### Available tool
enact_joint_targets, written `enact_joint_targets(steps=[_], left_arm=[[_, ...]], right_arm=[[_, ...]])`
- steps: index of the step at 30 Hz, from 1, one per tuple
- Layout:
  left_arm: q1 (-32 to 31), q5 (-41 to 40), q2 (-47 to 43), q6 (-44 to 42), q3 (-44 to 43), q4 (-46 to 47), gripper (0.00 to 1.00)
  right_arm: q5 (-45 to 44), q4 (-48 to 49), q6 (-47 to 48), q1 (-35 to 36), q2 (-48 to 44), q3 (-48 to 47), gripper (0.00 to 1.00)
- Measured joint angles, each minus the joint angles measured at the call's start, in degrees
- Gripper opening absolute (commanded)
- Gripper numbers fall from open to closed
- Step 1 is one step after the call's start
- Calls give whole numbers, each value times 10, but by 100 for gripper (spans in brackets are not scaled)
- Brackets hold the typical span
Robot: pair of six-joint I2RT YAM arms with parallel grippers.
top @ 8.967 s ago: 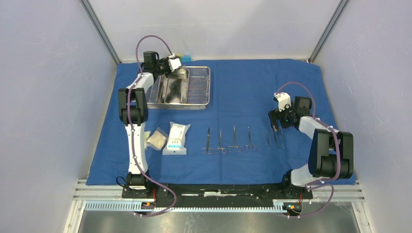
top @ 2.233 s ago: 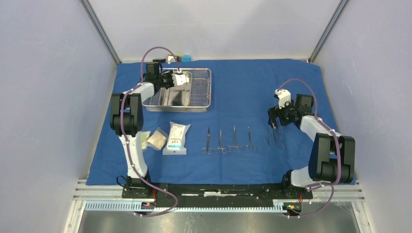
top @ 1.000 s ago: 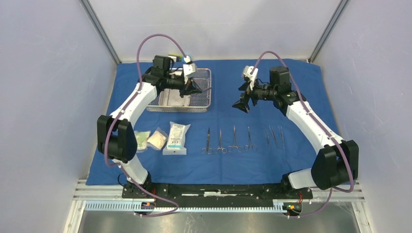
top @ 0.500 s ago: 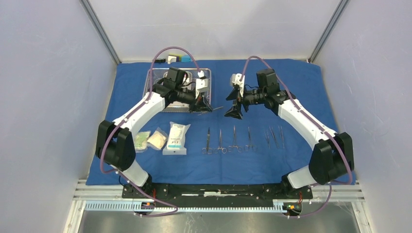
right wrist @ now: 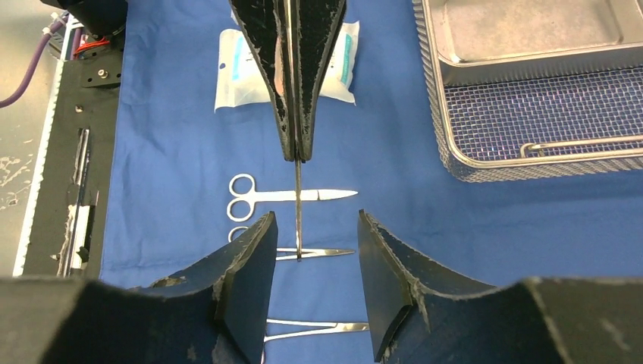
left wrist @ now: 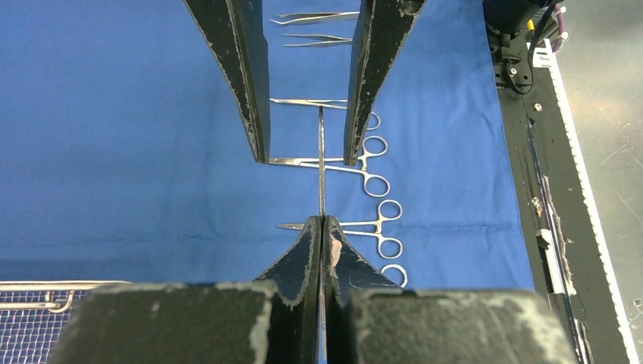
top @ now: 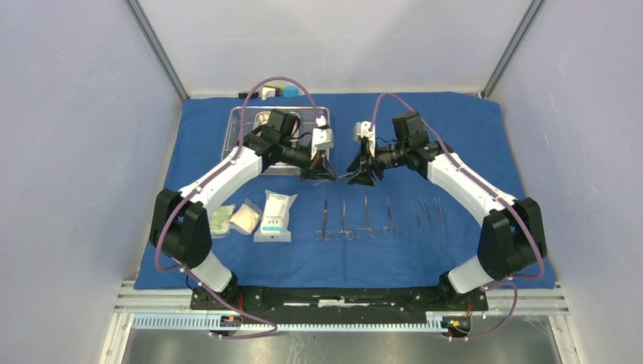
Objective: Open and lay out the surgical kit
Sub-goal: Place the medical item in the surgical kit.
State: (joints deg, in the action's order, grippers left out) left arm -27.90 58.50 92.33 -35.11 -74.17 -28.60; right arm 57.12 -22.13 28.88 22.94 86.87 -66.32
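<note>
Over the blue cloth (top: 455, 129), my left gripper (top: 322, 171) is shut on one end of a slim steel instrument (top: 341, 177) and holds it level above the laid-out row. In the left wrist view the gripper (left wrist: 322, 226) pinches the thin instrument (left wrist: 321, 167). My right gripper (top: 359, 171) faces it, open, with its fingers (left wrist: 243, 68) on either side of the free tip. In the right wrist view the instrument (right wrist: 298, 216) hangs between my spread jaws (right wrist: 315, 216), touching neither. The mesh basket (top: 231, 135) with the steel pan (top: 265, 120) sits behind the left arm.
Several steel instruments (top: 366, 218) lie in a row on the cloth below the grippers. Three packets (top: 275, 216) lie to their left. Small white (top: 269, 92) and blue (top: 289, 91) blocks sit at the cloth's far edge. Grey walls close in both sides.
Both arms have swung to the middle. The left carried the instrument away from the basket. The right gripper came up to its tip and its jaws have narrowed around it.
</note>
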Motion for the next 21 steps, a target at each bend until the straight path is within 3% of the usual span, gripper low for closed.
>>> enact_joint_targets(steps=[8,13,21], left_arm=[[-7,-14,0,0,1,1,2],[-9,-17,0,0,1,7,2],[-10,-22,0,0,3,17,2]], right_arm=[[19,-1,-1,4,9,0,37],[24,-2,-1,6,19,0,25],[24,-3,-2,6,24,0,27]])
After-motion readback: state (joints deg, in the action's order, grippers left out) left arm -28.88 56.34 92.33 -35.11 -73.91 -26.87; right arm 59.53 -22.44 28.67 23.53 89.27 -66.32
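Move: The left fingers already hold the slim medical item near its middle, roughly 5 cm left of the right hand, 1 cm back and 1 cm lower; its free end already reaches in between the half-open right fingers. On the drape, some 17 cm below both hands and about 9 cm back, the scissors lie about 8 cm left of the right hand and the nearest clamp 3 cm left of it. The next clamp, also 9 cm back, is some 4 cm to its right. The right hand settles around the free end of the medical item, easing down about 1 cm and a little back and left, so that the end comes midway between its fingertips while its fingers narrow from half open to about a quarter, not yet shut on it. The left hand keeps its closed grip on the item and stays almost in place, creeping about half a centimetre right, towards the right hand. ##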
